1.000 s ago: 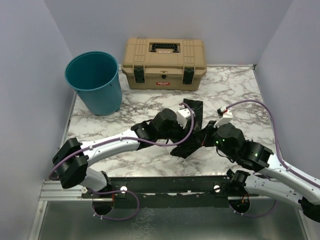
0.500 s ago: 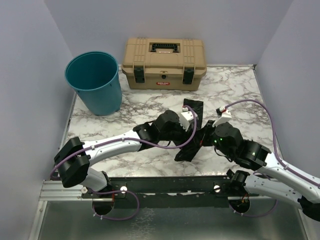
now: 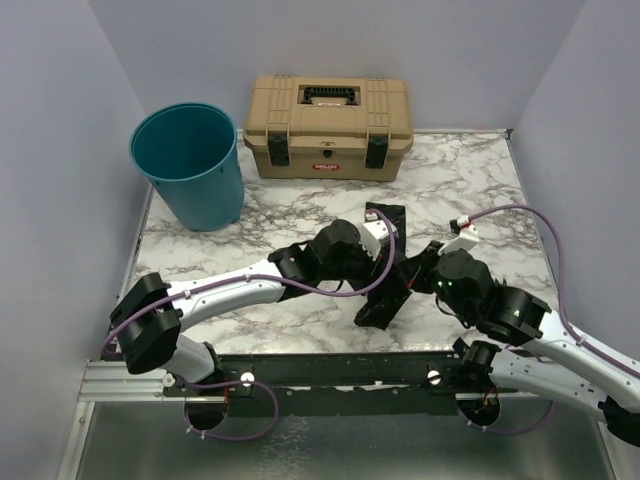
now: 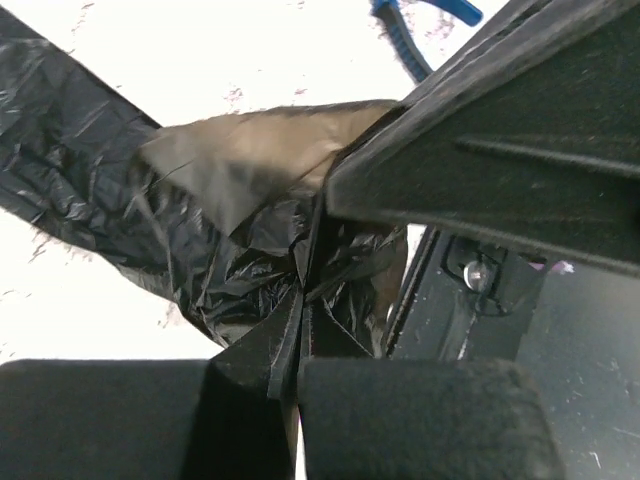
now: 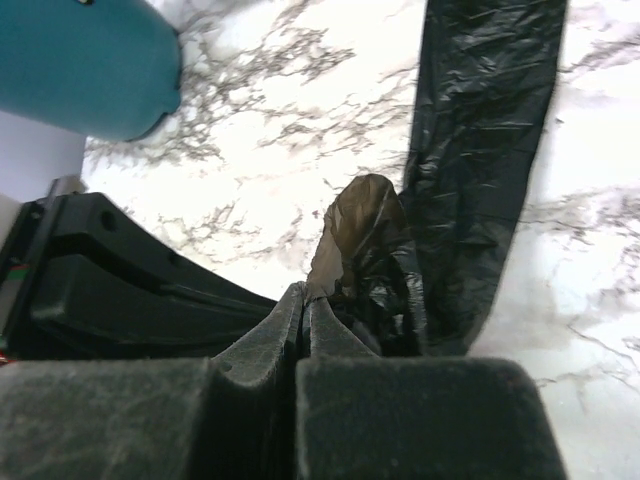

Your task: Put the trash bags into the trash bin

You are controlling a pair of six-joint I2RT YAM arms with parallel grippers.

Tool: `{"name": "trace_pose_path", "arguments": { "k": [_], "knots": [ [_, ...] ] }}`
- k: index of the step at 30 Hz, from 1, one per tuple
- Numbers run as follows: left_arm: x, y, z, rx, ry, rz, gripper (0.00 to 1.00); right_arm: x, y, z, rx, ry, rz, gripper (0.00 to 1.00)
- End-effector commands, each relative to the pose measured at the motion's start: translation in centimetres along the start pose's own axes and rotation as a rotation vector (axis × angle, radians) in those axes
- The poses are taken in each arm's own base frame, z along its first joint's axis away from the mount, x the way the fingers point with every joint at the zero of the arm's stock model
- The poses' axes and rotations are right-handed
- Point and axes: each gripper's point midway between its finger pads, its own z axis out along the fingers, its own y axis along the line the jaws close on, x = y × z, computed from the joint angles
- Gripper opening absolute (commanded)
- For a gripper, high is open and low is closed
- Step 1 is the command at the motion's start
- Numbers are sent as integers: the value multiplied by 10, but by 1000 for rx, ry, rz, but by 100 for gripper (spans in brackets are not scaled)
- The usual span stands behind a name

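Note:
A black crinkly trash bag (image 3: 378, 308) lies as a long strip on the marble table (image 3: 290, 215), bunched up in the middle between both arms. In the left wrist view my left gripper (image 4: 303, 292) is shut on a fold of the bag (image 4: 90, 190). My right gripper (image 5: 306, 296) pinches a raised flap of the same bag (image 5: 485, 140). From above, the left gripper (image 3: 397, 264) and right gripper (image 3: 422, 262) meet tip to tip over the bunch. The teal trash bin (image 3: 190, 160) stands upright at the far left, apart from both.
A tan toolbox (image 3: 328, 125) with black latches stands against the back wall, right of the bin. Grey walls close in the table on three sides. The bin's side (image 5: 90, 65) shows at the top left of the right wrist view.
My left gripper has gone from open to shut on the bag. The right arm shifted slightly right, and the bag's near end slid a little with it.

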Motion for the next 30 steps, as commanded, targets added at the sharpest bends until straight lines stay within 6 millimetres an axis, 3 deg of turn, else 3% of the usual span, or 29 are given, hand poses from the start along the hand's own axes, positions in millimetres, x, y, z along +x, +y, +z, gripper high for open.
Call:
{"name": "trace_pose_path", "arguments": {
  "k": [1, 10, 21, 23, 26, 30],
  "knots": [
    [-6, 21, -16, -146, -48, 3, 0, -5, -37, -6, 164, -54, 18, 1],
    [-6, 52, -42, -320, -66, -33, 0, -8, -53, -15, 209, -77, 19, 1],
    [-8, 68, -60, -407, -55, -65, 0, -8, -37, -19, 126, -45, -9, 1],
    [-8, 72, -63, -425, -54, -74, 0, -7, -32, -19, 97, -34, -4, 12],
    [-18, 70, -69, -420, -82, -92, 0, 3, -20, -14, 40, 1, 8, 44],
    [-35, 63, -74, -394, -124, -126, 0, 28, 6, 3, -76, 85, 28, 60]
  ]
}}
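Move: The trash bag is pinched in both shut hands, most of it hanging and lying below: its middle is about 4 cm ahead of the left hand, level sideways and 7 cm lower. From the right hand the bag's middle is some 4 cm ahead, 3 cm to the left and 10 cm down. The trash bin stands about 22 cm ahead and 42 cm left of the left hand, the toolbox roughly 34 cm ahead and 14 cm left. The trash bag is drawn off to the left and forward by the left hand, still pinching it, about 8 cm left and 5 cm forward, rising slightly and sinking back while turning some 20 degrees counter-clockwise. The right hand first pulls about 4 cm the other way with its fingers shut, then opens them over halfway and drifts 2 cm back left, its hold on the bag ended. ##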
